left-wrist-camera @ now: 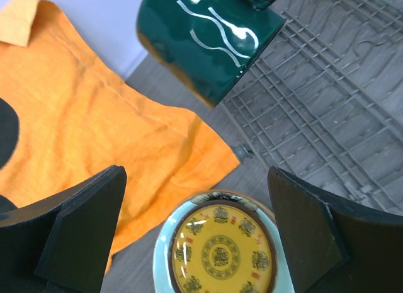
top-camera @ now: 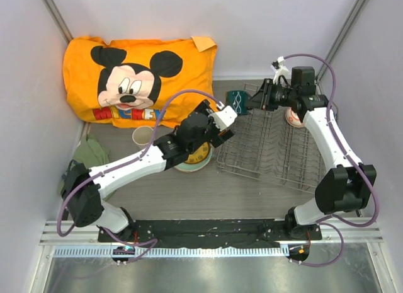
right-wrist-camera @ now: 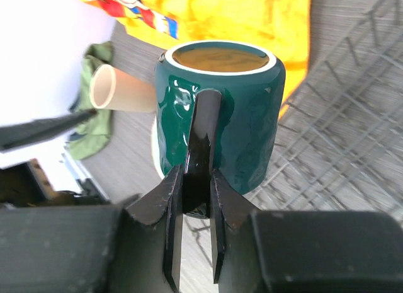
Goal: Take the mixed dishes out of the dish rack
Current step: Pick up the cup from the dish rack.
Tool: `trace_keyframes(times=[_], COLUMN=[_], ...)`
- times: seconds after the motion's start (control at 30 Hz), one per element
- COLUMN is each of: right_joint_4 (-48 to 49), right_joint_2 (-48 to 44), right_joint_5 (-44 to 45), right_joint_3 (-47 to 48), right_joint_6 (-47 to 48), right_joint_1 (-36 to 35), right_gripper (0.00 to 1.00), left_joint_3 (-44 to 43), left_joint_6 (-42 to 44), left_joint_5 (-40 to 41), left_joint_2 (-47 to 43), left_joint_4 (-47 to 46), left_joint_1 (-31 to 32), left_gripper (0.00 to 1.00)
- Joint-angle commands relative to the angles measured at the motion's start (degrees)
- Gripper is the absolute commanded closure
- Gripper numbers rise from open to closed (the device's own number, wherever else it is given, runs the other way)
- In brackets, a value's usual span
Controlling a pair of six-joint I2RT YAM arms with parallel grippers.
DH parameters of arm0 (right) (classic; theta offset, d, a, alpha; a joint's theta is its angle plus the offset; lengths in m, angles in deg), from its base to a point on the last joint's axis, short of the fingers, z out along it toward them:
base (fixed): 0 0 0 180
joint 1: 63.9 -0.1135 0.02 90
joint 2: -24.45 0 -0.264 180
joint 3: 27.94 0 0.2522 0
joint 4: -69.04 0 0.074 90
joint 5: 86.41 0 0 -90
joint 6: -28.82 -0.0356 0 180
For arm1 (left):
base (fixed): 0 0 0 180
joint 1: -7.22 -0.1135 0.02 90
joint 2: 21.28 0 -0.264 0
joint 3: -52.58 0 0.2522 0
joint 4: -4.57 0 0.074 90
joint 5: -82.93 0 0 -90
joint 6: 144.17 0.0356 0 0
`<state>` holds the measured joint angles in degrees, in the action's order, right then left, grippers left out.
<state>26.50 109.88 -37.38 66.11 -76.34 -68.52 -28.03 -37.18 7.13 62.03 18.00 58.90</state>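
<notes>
My right gripper (top-camera: pixel 255 103) (right-wrist-camera: pixel 196 186) is shut on the handle of the dark teal mug (top-camera: pixel 238 102) (right-wrist-camera: pixel 220 110) (left-wrist-camera: pixel 208 34). It holds the mug on its side, in the air, at the far left corner of the grey wire dish rack (top-camera: pixel 277 145) (left-wrist-camera: pixel 327 104) (right-wrist-camera: pixel 343 135). My left gripper (top-camera: pixel 221 126) (left-wrist-camera: pixel 198 208) hangs open with nothing in it, above the pale-green plate (top-camera: pixel 196 159) (left-wrist-camera: pixel 220 252) lying on the table left of the rack. A beige cup (top-camera: pixel 143 137) (right-wrist-camera: pixel 119 88) lies further left. A red-orange bowl (top-camera: pixel 293 118) shows partly behind my right arm.
An orange Mickey Mouse cloth (top-camera: pixel 138 79) (left-wrist-camera: pixel 94 129) covers the far left of the table. A green cloth (top-camera: pixel 91 151) (right-wrist-camera: pixel 94 97) is bunched at the left edge. White walls close in the back and sides.
</notes>
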Motion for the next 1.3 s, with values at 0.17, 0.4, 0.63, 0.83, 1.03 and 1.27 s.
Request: trace_keyframes(times=[0.17, 0.4, 0.63, 0.83, 1.03, 1.27], right_joint_4=[9.26, 13.04, 13.74, 15.15, 17.96, 22.27], right_joint_2=[0.18, -0.44, -1.31, -1.58, -2.02, -2.63], right_joint_5=[-8.16, -11.06, -11.41, -12.73, -15.45, -18.18], right_joint_3=[2.68, -0.30, -2.24, -3.65, -6.02, -8.92], right_joint_6=[-8.22, -11.73, -11.91, -13.14, -15.16, -17.98], right_joint_1=[0.32, 0.32, 0.23, 0.23, 0.23, 0.23], right_gripper=[0.99, 0.99, 0.99, 0.99, 0.99, 0.99], left_joint_3=[-0.47, -0.91, -1.88, -2.06, -3.37, -4.60], left_joint_6=[9.98, 14.29, 16.05, 16.40, 17.28, 17.81], left_joint_5=[14.97, 19.11, 21.75, 22.45, 23.68, 24.56], left_joint_2=[4.31, 7.92, 9.86, 9.59, 11.35, 12.49], left_joint_4=[-12.93, -18.11, -21.37, -22.95, -24.18, -24.01], left_joint_1=[5.62, 7.73, 8.17, 8.26, 8.26, 8.52], left_gripper=[0.00, 0.01, 0.03, 0.05, 0.08, 0.23])
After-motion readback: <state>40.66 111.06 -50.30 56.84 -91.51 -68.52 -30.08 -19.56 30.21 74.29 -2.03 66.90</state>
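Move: The green cup, already held by its handle in the right fingers, has its middle about 6 cm ahead of the open left gripper, 7 cm to its right and roughly level with it. Counted from the right hand point, the cup is some 4 cm left, 2 cm ahead and 2 cm below. The stacked plates are about 3 cm back, 7 cm left and 24 cm below the left gripper; the dish rack's middle lies roughly 13 cm right, 5 cm back and 22 cm below the right hand. Bring the left gripper to the green cup: slide right and a little down, then forward and back up, about 3 cm each way sideways and forward, tilting the fingertips up by nearly 20 degrees and starting to close once one finger is at the mouth. Keep the right grip on the handle; carry the cup about 3 cm left, rising slightly, then sinking and easing back, while rolling the fingers upward some 15 degrees. ##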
